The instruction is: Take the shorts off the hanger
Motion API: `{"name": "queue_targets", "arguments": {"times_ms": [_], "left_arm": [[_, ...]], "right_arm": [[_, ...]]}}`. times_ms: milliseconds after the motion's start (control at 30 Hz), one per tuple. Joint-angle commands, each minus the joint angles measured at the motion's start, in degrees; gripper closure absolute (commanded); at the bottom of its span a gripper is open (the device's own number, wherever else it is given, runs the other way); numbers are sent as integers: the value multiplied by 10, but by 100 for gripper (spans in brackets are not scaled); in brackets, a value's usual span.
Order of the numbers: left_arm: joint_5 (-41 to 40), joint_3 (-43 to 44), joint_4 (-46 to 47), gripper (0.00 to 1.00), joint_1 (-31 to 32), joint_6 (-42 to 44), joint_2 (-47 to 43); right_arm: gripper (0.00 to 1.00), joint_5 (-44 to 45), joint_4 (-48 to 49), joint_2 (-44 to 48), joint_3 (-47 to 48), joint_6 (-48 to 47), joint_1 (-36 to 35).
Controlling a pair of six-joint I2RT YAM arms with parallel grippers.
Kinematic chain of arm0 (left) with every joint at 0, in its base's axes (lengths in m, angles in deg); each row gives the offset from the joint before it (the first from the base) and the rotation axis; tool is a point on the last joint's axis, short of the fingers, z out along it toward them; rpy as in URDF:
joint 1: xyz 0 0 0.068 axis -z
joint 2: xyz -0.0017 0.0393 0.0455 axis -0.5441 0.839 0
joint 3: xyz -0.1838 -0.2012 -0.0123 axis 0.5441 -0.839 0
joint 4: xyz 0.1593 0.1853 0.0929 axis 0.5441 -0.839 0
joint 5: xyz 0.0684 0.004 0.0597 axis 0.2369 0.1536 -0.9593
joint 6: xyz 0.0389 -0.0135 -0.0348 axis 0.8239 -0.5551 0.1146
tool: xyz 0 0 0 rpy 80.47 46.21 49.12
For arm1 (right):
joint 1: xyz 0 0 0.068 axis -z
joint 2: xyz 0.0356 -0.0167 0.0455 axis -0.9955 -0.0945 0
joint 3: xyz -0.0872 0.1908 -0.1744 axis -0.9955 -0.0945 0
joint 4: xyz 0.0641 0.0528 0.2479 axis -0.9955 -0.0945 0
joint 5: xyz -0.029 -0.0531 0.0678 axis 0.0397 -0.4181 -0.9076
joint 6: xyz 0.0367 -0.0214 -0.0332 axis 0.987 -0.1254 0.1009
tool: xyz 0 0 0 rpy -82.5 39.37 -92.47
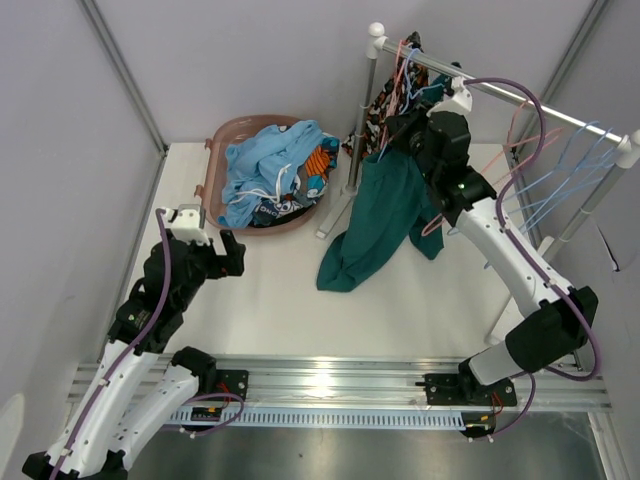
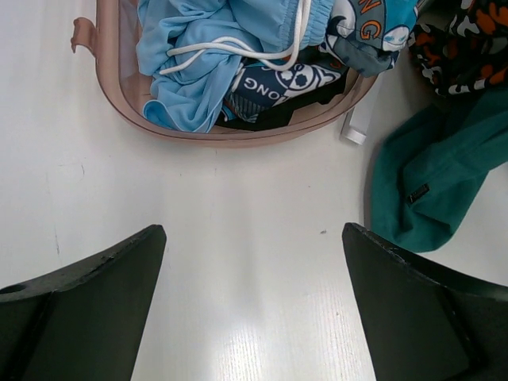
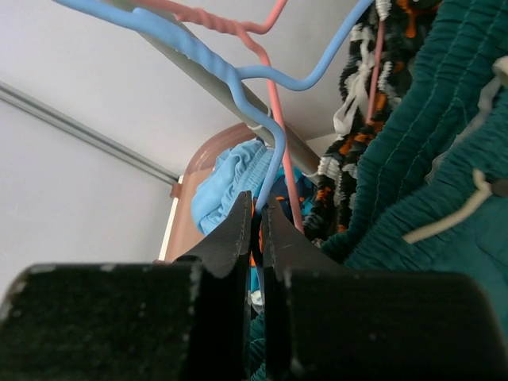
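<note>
The teal green shorts [image 1: 378, 215] hang from the rail [image 1: 505, 92] and trail onto the table; they also show in the right wrist view [image 3: 429, 182] and left wrist view [image 2: 432, 178]. The camouflage shorts [image 1: 385, 95] hang behind them. My right gripper [image 3: 257, 208] is shut on the wire of a blue hanger [image 3: 270, 151] at the rail, beside a pink hanger [image 3: 278, 119]. Light blue shorts [image 1: 265, 165] and patterned shorts [image 2: 278, 83] lie in the basket [image 1: 225, 135]. My left gripper [image 2: 252, 238] is open and empty over the table, near the basket.
Several empty blue and pink hangers [image 1: 560, 165] hang on the right part of the rail. The rack's silver post [image 1: 355, 150] and white foot [image 2: 355, 127] stand between basket and teal shorts. Grey walls close in on both sides.
</note>
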Motion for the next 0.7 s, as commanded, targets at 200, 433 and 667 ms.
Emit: {"name": "queue_targets", "arguments": {"times_ms": [200, 433, 667], "left_arm": [[6, 18, 29, 1, 6, 5, -5], [39, 135, 40, 1, 28, 5, 51], [158, 248, 90, 1, 140, 23, 155]], "right_arm": [[100, 13, 20, 111, -11, -20, -3], [100, -3, 9, 152, -10, -17, -4], [100, -18, 2, 208, -47, 12, -4]]}}
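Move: The right gripper is already shut on the blue hanger. The green shorts hanging from it centre some 18 cm below that hand, about 2 cm back and 2 cm right. The rail crosses roughly 10 cm ahead, 5 cm right and 8 cm above; the black-orange garment hangs about 14 cm ahead, 3 cm left and 8 cm lower. From the left hand, the shorts lie about 38 cm right, 16 cm ahead and 2 cm below, the basket 30 cm ahead, 9 cm right and 18 cm below. Keep the right fingers pinched on the blue hanger and draw it back and up, about 8 cm each way and a little to the right, away from the rail, tilting the fingertips slightly upward. After a short wait, raise the open left gripper about 12 cm while swinging it right towards the green shorts, turning it some 15 degrees clockwise and tipping its fingers up. ##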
